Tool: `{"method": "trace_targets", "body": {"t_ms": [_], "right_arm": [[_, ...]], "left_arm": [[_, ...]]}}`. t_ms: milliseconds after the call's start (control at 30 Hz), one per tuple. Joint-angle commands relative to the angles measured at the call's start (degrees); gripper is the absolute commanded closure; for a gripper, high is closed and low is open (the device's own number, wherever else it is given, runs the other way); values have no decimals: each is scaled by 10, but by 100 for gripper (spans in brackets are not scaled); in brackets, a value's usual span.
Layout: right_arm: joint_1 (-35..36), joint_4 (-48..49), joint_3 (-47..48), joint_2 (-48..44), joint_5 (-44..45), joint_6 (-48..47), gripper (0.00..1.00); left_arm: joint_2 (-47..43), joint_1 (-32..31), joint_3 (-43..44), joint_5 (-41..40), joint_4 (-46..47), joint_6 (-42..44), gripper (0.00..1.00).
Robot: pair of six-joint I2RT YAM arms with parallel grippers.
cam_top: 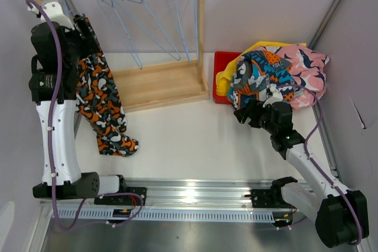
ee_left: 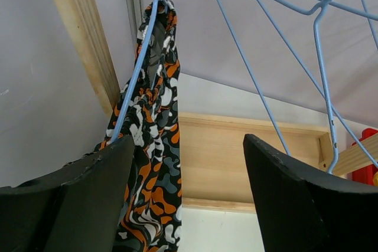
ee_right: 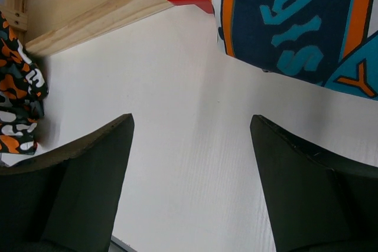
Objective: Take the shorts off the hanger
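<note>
The orange-black-white print shorts (cam_top: pixel 103 95) hang from a light blue wire hanger at the left end of the wooden rack (cam_top: pixel 159 84), their legs reaching the table. In the left wrist view these shorts (ee_left: pixel 150 140) drape over the hanger wire (ee_left: pixel 142 57). My left gripper (cam_top: pixel 80 30) is open beside the shorts near their top; its left finger (ee_left: pixel 88 199) is next to the cloth. The teal-orange print shorts (cam_top: pixel 260 78), the pink printed shorts (cam_top: pixel 307 69) and the yellow shorts (cam_top: pixel 266 45) are piled on a red bin (cam_top: pixel 223 63). My right gripper (cam_top: pixel 247 113) is open and empty over bare table.
Several empty light blue hangers (cam_top: pixel 147 16) hang on the rack's rail. The rack's wooden base (ee_right: pixel 88 4) lies at the back centre. Purple walls close in at the left and right. A metal rail (cam_top: pixel 189 196) runs along the near edge.
</note>
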Motion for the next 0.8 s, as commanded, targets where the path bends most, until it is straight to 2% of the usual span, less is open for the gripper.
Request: {"method": "trace_targets", "body": {"t_ms": [0,367,767], "right_arm": [[3,27,-7,5,-6,-5,14],[4,41,-24,9,-9,-5,15],[4,42,-22,20,-10,-20,15]], "left_arm": [[-12,9,10,10,4,-12,20],[-38,9,92,23,-18,-18,21],[-11,13,39,-13,1,-10,21]]}}
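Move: The last shorts' hanger, side-on, has its middle about 8 cm ahead of the open left hand, 4 cm to its left and 5 cm above; the shorts hang from it, some 12 cm ahead, 4 cm left and 12 cm below. The nearest empty hanger is roughly 11 cm ahead, 11 cm right and 5 cm up. From the right hand, the shorts' hanger lies roughly 15 cm ahead, 42 cm left and 35 cm up. The shorts' hanger is left hanging while the left hand, fingers staying wide open, rises about 6 cm and draws back nearly 5 cm from it, tipping its fingertips up some 10 degrees, then eases about 1 cm forward and down again. Idle and open beside the bin, the right hand sinks about 2 cm. ##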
